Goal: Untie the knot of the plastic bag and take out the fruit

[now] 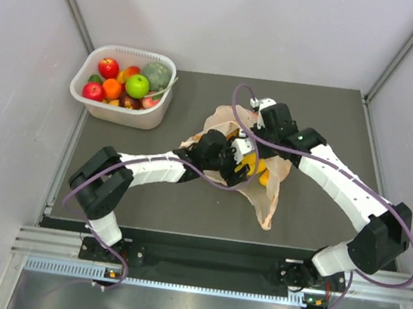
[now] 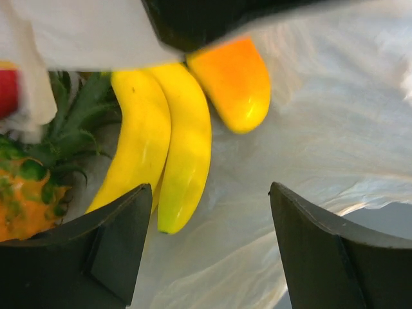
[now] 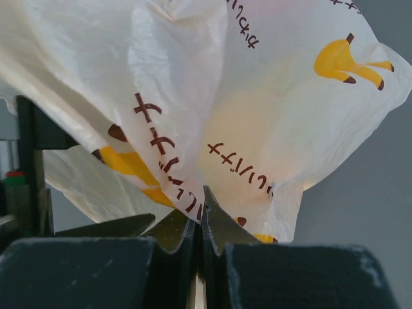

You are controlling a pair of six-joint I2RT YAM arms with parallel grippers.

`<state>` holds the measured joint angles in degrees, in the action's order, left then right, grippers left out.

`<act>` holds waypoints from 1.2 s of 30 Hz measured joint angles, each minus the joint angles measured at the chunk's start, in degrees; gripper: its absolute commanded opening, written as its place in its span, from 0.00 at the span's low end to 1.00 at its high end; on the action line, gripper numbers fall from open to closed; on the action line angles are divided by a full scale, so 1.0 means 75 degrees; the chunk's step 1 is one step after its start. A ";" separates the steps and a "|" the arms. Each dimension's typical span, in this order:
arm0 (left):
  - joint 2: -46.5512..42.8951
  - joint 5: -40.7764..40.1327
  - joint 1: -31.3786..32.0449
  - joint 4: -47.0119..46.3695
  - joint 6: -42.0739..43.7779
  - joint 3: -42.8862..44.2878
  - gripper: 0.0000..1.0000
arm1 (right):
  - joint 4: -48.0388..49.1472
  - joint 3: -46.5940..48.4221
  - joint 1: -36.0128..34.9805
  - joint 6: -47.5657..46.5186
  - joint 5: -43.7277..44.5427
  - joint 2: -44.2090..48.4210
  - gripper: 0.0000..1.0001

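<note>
The plastic bag [image 1: 267,194] lies crumpled in the middle of the table with its mouth spread. My right gripper [image 3: 203,193] is shut on a fold of the bag's printed film [image 3: 257,129] and holds it up; in the top view the right gripper [image 1: 251,134] is at the bag's far side. My left gripper [image 2: 211,193] is open inside the bag, its left finger [image 2: 119,238] just beside the tips of two yellow bananas [image 2: 161,148]. Other fruit lies there too: an orange mango [image 2: 235,84], a pineapple [image 2: 26,193] and a red piece [image 2: 6,90]. The knot shows in no view.
A white tub [image 1: 129,51] at the far left of the dark table [image 1: 147,200] holds a green apple [image 1: 137,85], a grey-green melon [image 1: 156,74] and red and orange fruit. Grey walls close in the sides and back.
</note>
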<state>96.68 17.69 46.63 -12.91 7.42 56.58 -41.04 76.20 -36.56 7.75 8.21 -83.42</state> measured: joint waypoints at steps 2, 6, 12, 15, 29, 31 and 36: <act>0.0187 0.0052 -0.0012 0.0009 0.0184 0.0000 0.79 | -0.0064 -0.0003 0.0000 -0.0032 0.0070 -0.0029 0.00; 0.0860 -0.0085 0.0003 0.0125 0.0370 0.0050 0.78 | -0.0023 -0.0003 -0.0090 -0.0087 -0.0047 -0.0035 0.00; 0.1035 -0.0769 0.0012 -0.0551 0.0428 -0.0140 0.78 | 0.0023 -0.0003 -0.0090 -0.0085 -0.0079 -0.0052 0.00; 0.1035 -0.1055 0.0035 -0.1052 0.0414 -0.0402 0.77 | 0.0076 -0.0003 -0.0119 -0.0076 -0.0192 -0.0070 0.00; 0.0460 -0.1880 0.0568 -0.1574 0.0717 -0.0959 0.75 | 0.0356 -0.0003 -0.0122 -0.0102 -0.0335 -0.0087 0.00; 0.0664 -0.1903 0.0551 -0.1463 0.0836 -0.0772 0.75 | 0.0358 -0.0003 -0.0090 -0.0131 -0.0230 -0.0087 0.00; 0.1122 -0.1909 0.0545 -0.1480 0.0912 -0.0510 0.70 | 0.0361 -0.0003 -0.0050 -0.0181 -0.0029 -0.0087 0.00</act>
<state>105.10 3.38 50.72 -24.01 14.26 52.75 -38.33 76.18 -36.93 6.39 7.99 -84.07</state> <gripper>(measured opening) 0.748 0.004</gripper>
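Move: The bananas lie in the open bag about 5 cm ahead of the left hand, 3 cm to its right and some 8 cm below. The mango is roughly 2 cm ahead and 8 cm to the right of that hand, about as low; the pineapple is some 12 cm ahead and 4 cm left, at similar depth. From the right hand, which still holds the bag's rim, the bananas are about 5 cm back, 1 cm right and 16 cm down. Towards the bananas the left hand drops quickly, about 6 cm down into the bag, then edges a little forward, lifts and eases back some 2 cm, and sinks again to the same depth. Its wrist rolls and steepens by roughly 10 degrees while the fingers stay wide open, coming in around the bananas' near end. The right hand keeps its pinch on the bag rim, shifting about 2 cm left and partly back. ##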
